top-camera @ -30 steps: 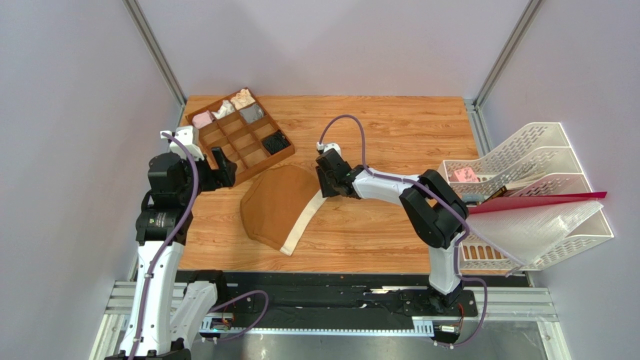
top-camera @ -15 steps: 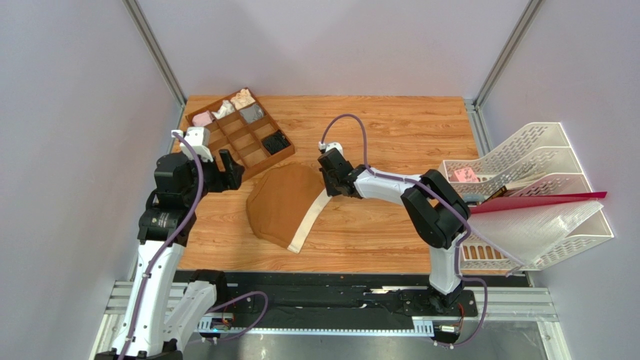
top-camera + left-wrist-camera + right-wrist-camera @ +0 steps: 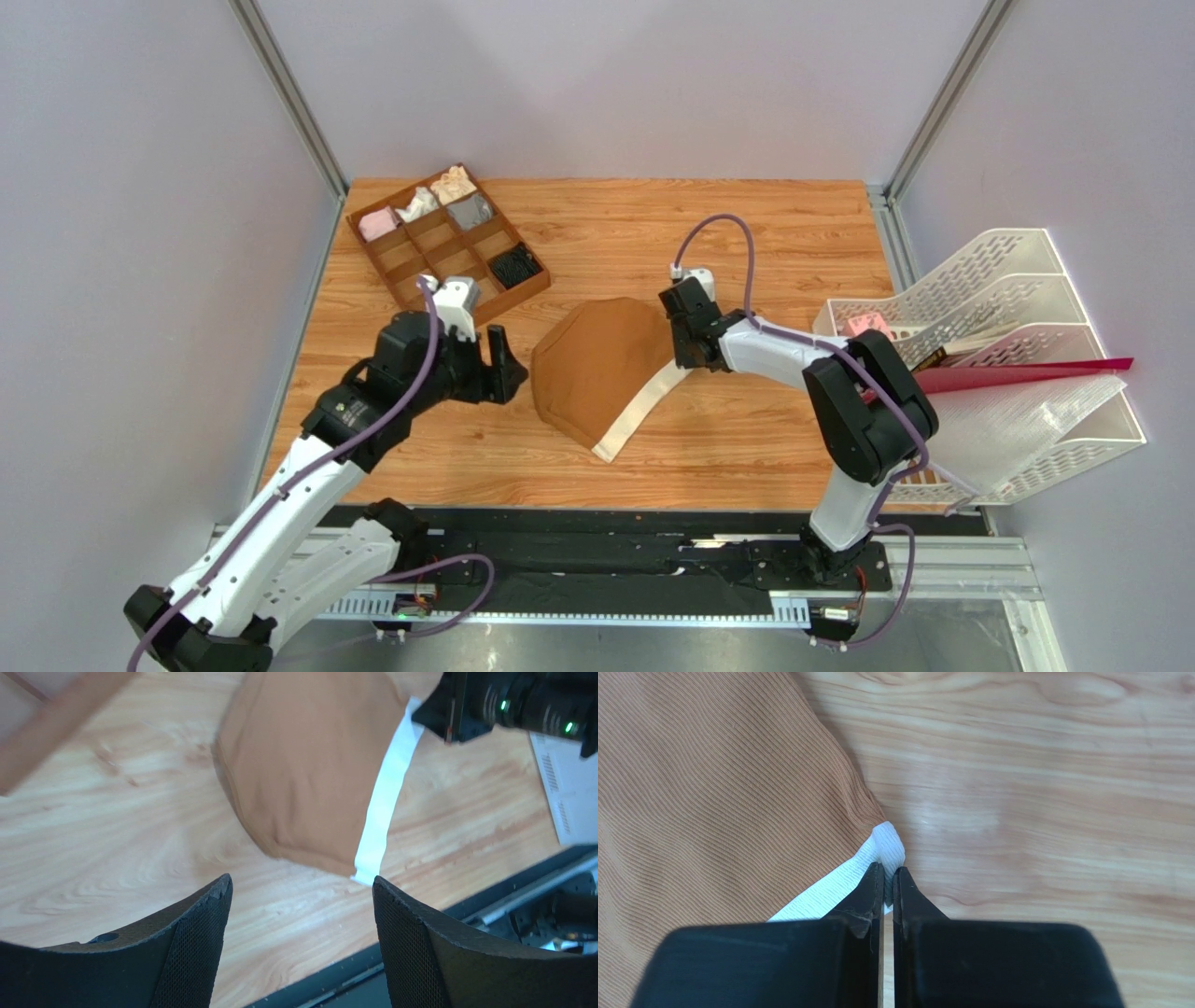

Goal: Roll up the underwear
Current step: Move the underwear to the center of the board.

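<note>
The underwear (image 3: 596,367) lies flat on the wooden table, brown with a cream-white band (image 3: 643,406) along its right edge. My right gripper (image 3: 683,350) is shut on the far end of the white band (image 3: 885,850), at the garment's upper right corner. My left gripper (image 3: 508,367) is open and empty, just left of the underwear's left edge. In the left wrist view the underwear (image 3: 309,763) lies beyond my open fingers (image 3: 196,938), with the band's near end (image 3: 372,847) close to the right finger.
A brown wooden divider box (image 3: 446,252) holding small fabric bundles stands at the back left. White plastic trays (image 3: 982,336) with a red folder (image 3: 1010,375) stand at the right edge. The table's front edge and black rail (image 3: 603,525) lie just below.
My right gripper has dragged the underwear to the right across the table. My left arm has swung right and forward from the box, following up to the garment's left edge.
</note>
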Controlling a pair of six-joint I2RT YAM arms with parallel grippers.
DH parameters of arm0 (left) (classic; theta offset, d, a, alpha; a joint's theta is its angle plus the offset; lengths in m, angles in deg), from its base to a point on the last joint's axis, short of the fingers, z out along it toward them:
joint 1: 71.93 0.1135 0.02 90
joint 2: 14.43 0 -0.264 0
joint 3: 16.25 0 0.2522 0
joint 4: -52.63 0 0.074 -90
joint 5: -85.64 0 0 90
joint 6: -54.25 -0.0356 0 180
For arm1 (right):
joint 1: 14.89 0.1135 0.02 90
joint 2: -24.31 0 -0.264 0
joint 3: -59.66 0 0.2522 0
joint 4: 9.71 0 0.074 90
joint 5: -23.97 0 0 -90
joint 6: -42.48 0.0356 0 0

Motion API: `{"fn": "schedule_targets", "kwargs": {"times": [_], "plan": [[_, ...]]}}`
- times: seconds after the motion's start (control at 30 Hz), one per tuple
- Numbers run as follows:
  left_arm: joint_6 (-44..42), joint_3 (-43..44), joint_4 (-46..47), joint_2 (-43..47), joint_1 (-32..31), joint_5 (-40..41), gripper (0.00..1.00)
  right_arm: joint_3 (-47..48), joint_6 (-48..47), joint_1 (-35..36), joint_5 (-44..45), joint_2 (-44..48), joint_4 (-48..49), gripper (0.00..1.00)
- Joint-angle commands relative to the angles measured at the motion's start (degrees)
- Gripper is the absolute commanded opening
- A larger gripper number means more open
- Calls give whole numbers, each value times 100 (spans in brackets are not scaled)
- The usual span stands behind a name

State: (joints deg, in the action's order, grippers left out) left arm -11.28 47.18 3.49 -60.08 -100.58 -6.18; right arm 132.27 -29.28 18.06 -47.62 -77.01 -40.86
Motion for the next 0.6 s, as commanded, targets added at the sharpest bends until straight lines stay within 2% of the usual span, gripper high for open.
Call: {"fn": "schedule_targets", "kwargs": {"times": [0.0,0.07,0.2,0.27,0.3,0.37,0.47,0.53,0.57], "plan": [[743,-256,303,-145,-544,288,78,-207,-31,-166,365,384,-300,0],[770,-169,286,-453,-694,235,78,-260,13,-245,408,507,-327,1],[682,34,312,-831,-1029,437,78,-234,39,-254,303,674,-397,9],[612,87,356,-954,-1020,498,78,-155,39,-245,225,823,-590,30],[551,95,365,-998,-1020,525,78,-94,31,-236,215,911,-730,47],[472,104,373,-1034,-1029,648,78,-32,13,-228,215,1078,-871,62],[340,122,426,-1086,-890,675,79,30,4,-132,302,1622,-1152,69],[269,122,470,-1165,-644,316,78,65,-22,18,417,2071,-1354,68],[278,148,435,-1192,-312,-138,78,57,13,245,600,2211,-1407,67]]}}
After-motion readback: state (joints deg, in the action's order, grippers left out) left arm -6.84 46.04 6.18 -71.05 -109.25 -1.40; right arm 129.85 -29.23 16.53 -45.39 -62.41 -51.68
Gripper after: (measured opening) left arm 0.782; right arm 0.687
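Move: Twelve cm or so to the right hand's left and 1 cm nearer the base lies the underwear's middle; this hand still pinches the far corner of the pale waistband down at board level. From the left hand, open some 20 cm above the board, that middle lies about 12 cm right and 8 cm ahead. The compartment box's middle is about 13 cm left and 28 cm ahead of the left hand, while the white basket stands some 42 cm right of the right hand, level with it. Dragging the pinched waistband corner a last 3–4 cm to the right along the board, the right hand then opens its fingers wide, lets go and rises about 6 cm, easing back a little. Meanwhile the left hand, empty and wide open, sinks some 5 cm and goes 4 cm right towards the underwear, its fingers tipping about 10 degrees further down. ##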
